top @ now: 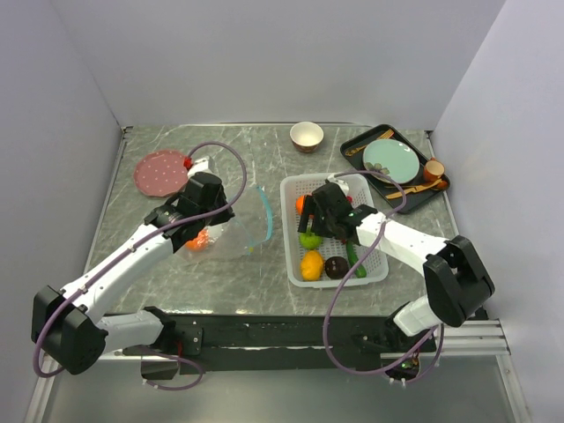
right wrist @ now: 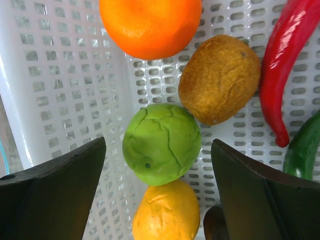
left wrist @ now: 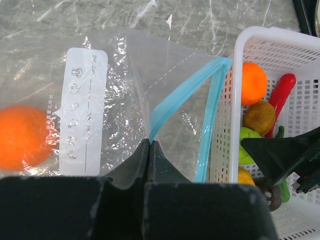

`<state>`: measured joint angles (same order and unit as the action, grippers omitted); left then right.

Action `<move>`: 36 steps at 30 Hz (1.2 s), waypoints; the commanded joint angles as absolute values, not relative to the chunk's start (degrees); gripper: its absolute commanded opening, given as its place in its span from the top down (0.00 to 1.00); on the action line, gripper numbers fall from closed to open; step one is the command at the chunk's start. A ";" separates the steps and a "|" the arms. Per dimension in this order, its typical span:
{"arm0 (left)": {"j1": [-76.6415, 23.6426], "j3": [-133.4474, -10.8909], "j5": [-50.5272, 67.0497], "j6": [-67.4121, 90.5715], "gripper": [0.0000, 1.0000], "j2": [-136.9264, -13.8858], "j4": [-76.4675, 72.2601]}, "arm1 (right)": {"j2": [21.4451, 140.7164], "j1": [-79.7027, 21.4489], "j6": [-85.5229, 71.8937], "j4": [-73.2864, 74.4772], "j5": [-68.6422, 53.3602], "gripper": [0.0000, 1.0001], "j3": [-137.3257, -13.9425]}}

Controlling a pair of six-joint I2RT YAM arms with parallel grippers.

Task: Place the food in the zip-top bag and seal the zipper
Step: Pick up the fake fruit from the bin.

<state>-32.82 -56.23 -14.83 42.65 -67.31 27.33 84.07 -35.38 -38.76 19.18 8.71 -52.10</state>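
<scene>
The zip-top bag (left wrist: 115,85) lies clear and soft left of the basket, with one orange (left wrist: 22,137) inside. My left gripper (left wrist: 150,143) is shut on the bag's mouth edge, pinching the teal zipper (left wrist: 172,100). The mouth stands open toward the basket. My right gripper (right wrist: 157,145) hangs open inside the basket, its fingers either side of the green apple (right wrist: 160,142) without touching it. Around the apple lie an orange (right wrist: 150,25), the kiwi (right wrist: 220,77), the red chili (right wrist: 282,65), the green pepper (right wrist: 302,150), the yellow fruit (right wrist: 167,212) and the dark round fruit (top: 336,266).
The white mesh basket (top: 291,187) stands right of the bag. A pink plate (top: 161,172) lies at the far left and a small bowl (top: 306,135) at the back. A black tray (top: 354,144) at the far right holds a teal plate (top: 392,159), wooden spoons and a brown cup (top: 434,169).
</scene>
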 commanded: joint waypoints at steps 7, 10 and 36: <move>-32.70 -55.37 -14.68 41.57 0.99 -64.69 25.58 | 85.16 -35.95 -39.46 18.45 8.17 0.11 -51.68; -32.69 -55.11 -14.50 41.57 0.99 -64.34 25.31 | 85.69 -36.04 -39.46 18.72 8.61 0.12 -51.68; -32.70 -54.76 -14.77 41.40 0.99 -63.54 25.49 | 79.73 -36.83 -38.41 17.06 11.07 0.56 -49.93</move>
<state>-32.80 -54.81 -14.85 42.59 -65.01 27.22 85.03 -36.42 -39.11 19.09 8.99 -50.87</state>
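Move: The green apple lies almost under the right hand, its middle about 3 cm below the point between the open fingers, 1 cm back and 1 cm to the left. Measured from that apple, an orange is some 8 cm farther out and 1 cm left, a brown fruit 4 cm out and 3 cm right, and a yellow fruit 6 cm nearer the base, all at about its height. From the left hand the apple is roughly 18 cm right, 2 cm back and 13 cm below. Downward by about 2 cm and slightly back, the right hand eases its open fingers around the green apple in the bin, hardly turning. They close by about a quarter of their range until both pads pinch its sides, stop there and keep their grip while the hand begins to rise by about half a centimetre. The left hand stays put, still pinching the bag at its blue zipper. ##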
